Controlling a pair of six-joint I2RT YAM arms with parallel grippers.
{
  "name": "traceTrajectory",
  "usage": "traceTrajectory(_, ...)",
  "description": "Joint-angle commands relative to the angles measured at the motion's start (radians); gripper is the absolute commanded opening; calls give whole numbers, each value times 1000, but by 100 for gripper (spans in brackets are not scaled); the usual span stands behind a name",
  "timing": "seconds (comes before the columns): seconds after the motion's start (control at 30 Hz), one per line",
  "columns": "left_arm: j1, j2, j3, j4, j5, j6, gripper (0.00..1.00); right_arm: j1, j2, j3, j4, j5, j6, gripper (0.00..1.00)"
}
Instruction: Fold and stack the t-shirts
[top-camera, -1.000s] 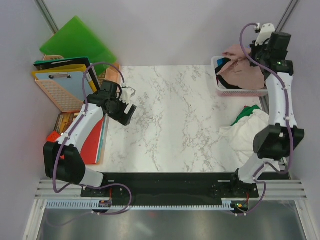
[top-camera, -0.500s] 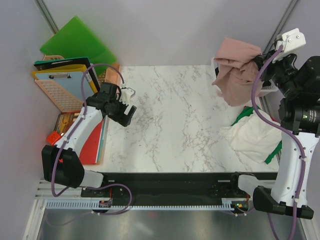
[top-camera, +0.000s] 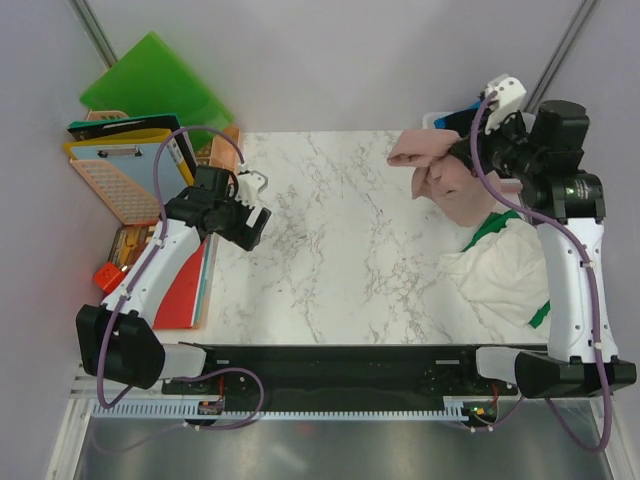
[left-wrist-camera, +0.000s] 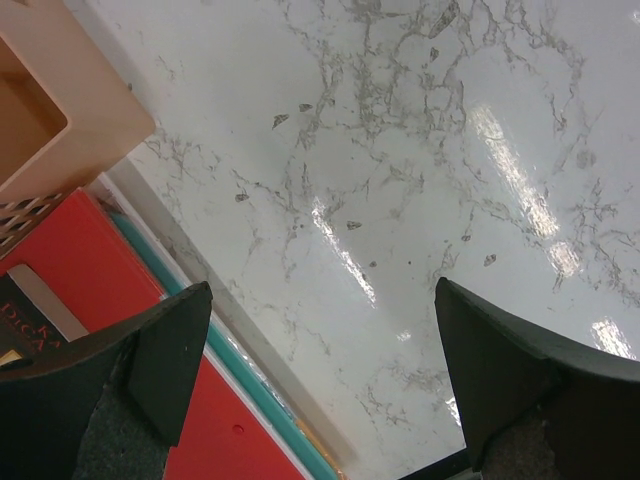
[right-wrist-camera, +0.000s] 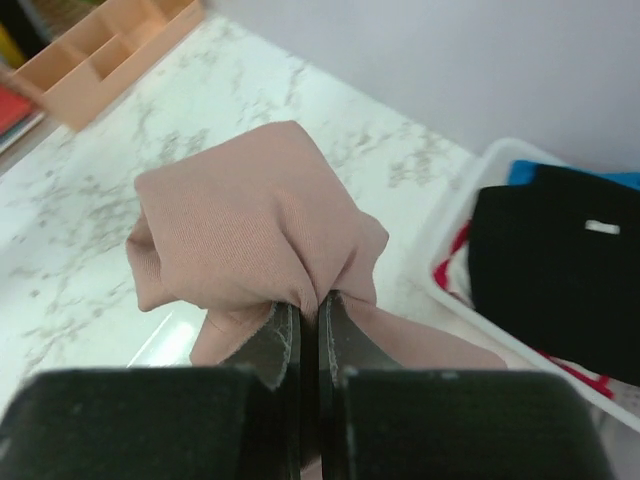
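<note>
My right gripper (right-wrist-camera: 308, 300) is shut on a bunched fold of the dusty pink t-shirt (right-wrist-camera: 240, 215). From above, this shirt (top-camera: 445, 180) hangs from the right gripper (top-camera: 468, 152) in the air over the table's far right. A white t-shirt (top-camera: 500, 275) with a green one (top-camera: 490, 228) under it lies crumpled at the table's right edge. A black t-shirt (right-wrist-camera: 550, 265) and a blue one (right-wrist-camera: 530, 172) lie in the white basket (right-wrist-camera: 450, 235). My left gripper (top-camera: 256, 222) hovers open and holds nothing above the table's left edge (left-wrist-camera: 325, 340).
A green plastic folder (top-camera: 155, 90), clipboards (top-camera: 120, 155) and a peach perforated tray (top-camera: 115, 190) crowd the far left. A red folder (left-wrist-camera: 90, 290) lies along the left table edge below a peach organiser (left-wrist-camera: 50, 110). The marble tabletop (top-camera: 340, 250) lies between the arms.
The right arm has lifted the pink t-shirt out of the basket and carried it left over the table. The left arm has barely moved.
</note>
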Motion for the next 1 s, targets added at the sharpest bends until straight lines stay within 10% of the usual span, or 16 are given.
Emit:
traceTrajectory(0.0, -3, -18, -13, 35, -4, -4, 100, 147, 39, 97, -31, -24, 3, 0)
traceTrajectory(0.2, -3, -25, -29, 35, -16, -1, 100, 435, 121, 177, -140, 58, -46, 0)
traceTrajectory(0.5, -3, -20, -33, 38, -16, 1, 100, 460, 163, 244, -131, 137, -66, 0)
traceTrajectory(0.53, -3, -18, -32, 37, -15, 2, 100, 460, 170, 254, -148, 133, -72, 14)
traceTrajectory(0.6, -3, -17, -30, 37, -15, 2, 100, 461, 183, 274, -157, 145, -80, 98)
traceTrajectory(0.97, -3, -17, -45, 35, -13, 6, 100, 461, 97, 277, -302, 306, -167, 96)
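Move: The right hand holds the pink t-shirt about 40 cm above the table, part of the cloth flung out ahead and to its left. The bare middle of the table it goes for lies roughly 15 cm to the hand's left, level with it fore and aft, some 39 cm below. The white basket is around 17 cm ahead and 11 cm right, the white cloth 8 cm back and 11 cm right. From the left hand that spot is about 4 cm ahead and 29 cm right. With the pink t-shirt still pinched, the right hand swings quickly left, about 15 cm, out over the bare table and away from the basket, sinking 3 cm and drawing back 4 cm as the wrist turns some 25 degrees counter-clockwise. Easing back a little, it then opens its fingers wide and lets go of the shirt while still high up, and drifts back right and up about 4 cm each, turning part of the way back clockwise, fingers open and empty. ##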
